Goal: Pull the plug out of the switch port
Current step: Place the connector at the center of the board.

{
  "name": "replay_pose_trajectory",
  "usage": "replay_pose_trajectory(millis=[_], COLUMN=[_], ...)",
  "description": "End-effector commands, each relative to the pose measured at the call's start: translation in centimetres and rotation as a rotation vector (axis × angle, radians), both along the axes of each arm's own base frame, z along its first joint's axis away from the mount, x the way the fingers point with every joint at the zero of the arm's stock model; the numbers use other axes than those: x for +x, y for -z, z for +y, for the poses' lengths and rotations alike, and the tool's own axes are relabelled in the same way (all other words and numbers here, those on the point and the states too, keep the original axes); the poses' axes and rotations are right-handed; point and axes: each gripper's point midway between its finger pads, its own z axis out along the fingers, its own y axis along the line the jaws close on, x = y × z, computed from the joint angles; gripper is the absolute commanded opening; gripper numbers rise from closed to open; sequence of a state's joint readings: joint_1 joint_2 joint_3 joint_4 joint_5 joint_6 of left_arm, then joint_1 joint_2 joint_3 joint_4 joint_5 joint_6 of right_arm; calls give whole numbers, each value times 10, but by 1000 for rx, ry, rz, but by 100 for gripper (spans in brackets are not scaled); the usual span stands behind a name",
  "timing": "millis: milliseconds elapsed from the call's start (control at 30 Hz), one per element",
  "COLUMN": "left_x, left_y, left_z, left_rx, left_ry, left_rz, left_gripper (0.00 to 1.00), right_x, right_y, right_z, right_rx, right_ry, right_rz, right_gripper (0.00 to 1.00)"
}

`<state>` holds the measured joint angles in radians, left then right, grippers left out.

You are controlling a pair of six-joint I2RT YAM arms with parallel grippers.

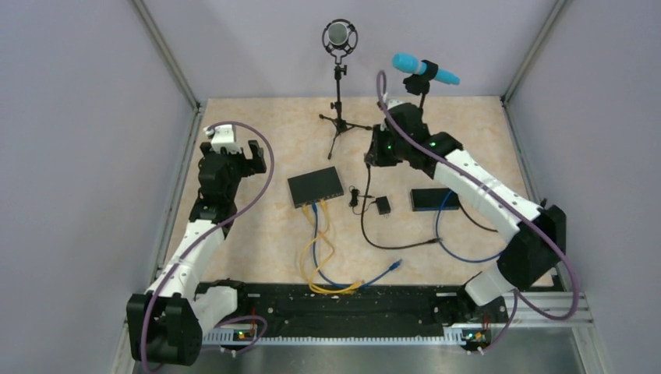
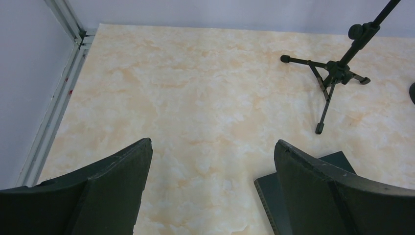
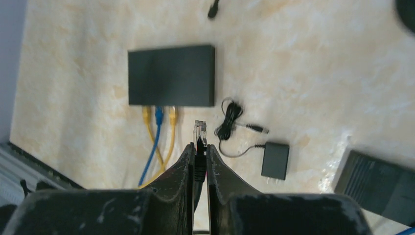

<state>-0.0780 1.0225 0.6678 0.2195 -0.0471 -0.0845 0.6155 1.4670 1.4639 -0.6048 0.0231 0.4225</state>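
Note:
The flat black switch [image 1: 315,187] lies mid-table, with yellow and blue cables [image 1: 316,234] plugged into its near edge. In the right wrist view the switch [image 3: 171,76] has three cables in its ports [image 3: 159,113]. My right gripper [image 3: 198,147] is shut on a black-booted plug [image 3: 200,131]. The plug's clear tip sticks out past the fingertips, in the air and apart from the switch. In the top view this gripper [image 1: 372,160] hovers right of the switch, and a black cable [image 1: 363,218] hangs from it. My left gripper [image 1: 253,158] is open and empty left of the switch, whose corner [image 2: 271,196] shows beside the gripper [image 2: 213,147].
A second flat black box [image 1: 435,199] with a blue cable lies right of centre. A small power adapter [image 1: 383,206] with a coiled lead lies between the boxes. A microphone tripod [image 1: 339,117] stands at the back, with a blue microphone [image 1: 425,68] to its right. A loose blue plug [image 1: 396,266] lies near the front.

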Motion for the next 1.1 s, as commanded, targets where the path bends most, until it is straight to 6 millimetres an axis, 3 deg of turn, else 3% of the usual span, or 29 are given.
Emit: replay_pose_trajectory(millis=[0,67,267,433,533,733,867,1067], left_x=[6,6,-8,-27,-36,-44,-43,-41], left_y=[-28,-28,-25,-12,-4,6,6,11], left_z=[-3,-5,-12,-8,-6,1,1,-1], left_rx=[-37,-40,-10,46,66,109,109,103], left_ry=[11,24,80,88,89,71,71,81], left_rz=[-63,-39,19,84,115,146,143,160], left_gripper=[99,99,99,99,99,99,99,99], right_x=[-15,-11,11,22,38,58,68,93], right_y=[28,36,31,59,71,79,103,117], right_z=[31,30,12,22,16,43,52,56], right_rx=[115,119,219,325,280,294,237,280], right_ry=[-141,-129,-102,-131,-82,-106,-26,106], right_rz=[118,117,92,185,163,180,178,176], right_gripper=[0,0,0,0,0,0,0,0])
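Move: My right hand holds the black cable by its clear plug, high over the board. The board's centre lies about 7 cm ahead, 4 cm left and some 24 cm below. The switch stands some 16 cm left and 5 cm ahead, the adapter's coiled cord about 5 cm left and 2 cm ahead, and the adapter 4 cm right, level with the hand. From my left hand, the board's centre is some 28 cm right, 3 cm ahead and 21 cm down. I bring the plug down towards the middle of the board with my right hand: a quick drop with a small draw back, a brief lift of a centimetre or two, then down again while reaching forward and left, about 14 cm lower in all. The fingers tip some 15 degrees further down and stay shut on the plug. My empty, wide-open left hand draws back about 4 cm, dipping its fingertips. ##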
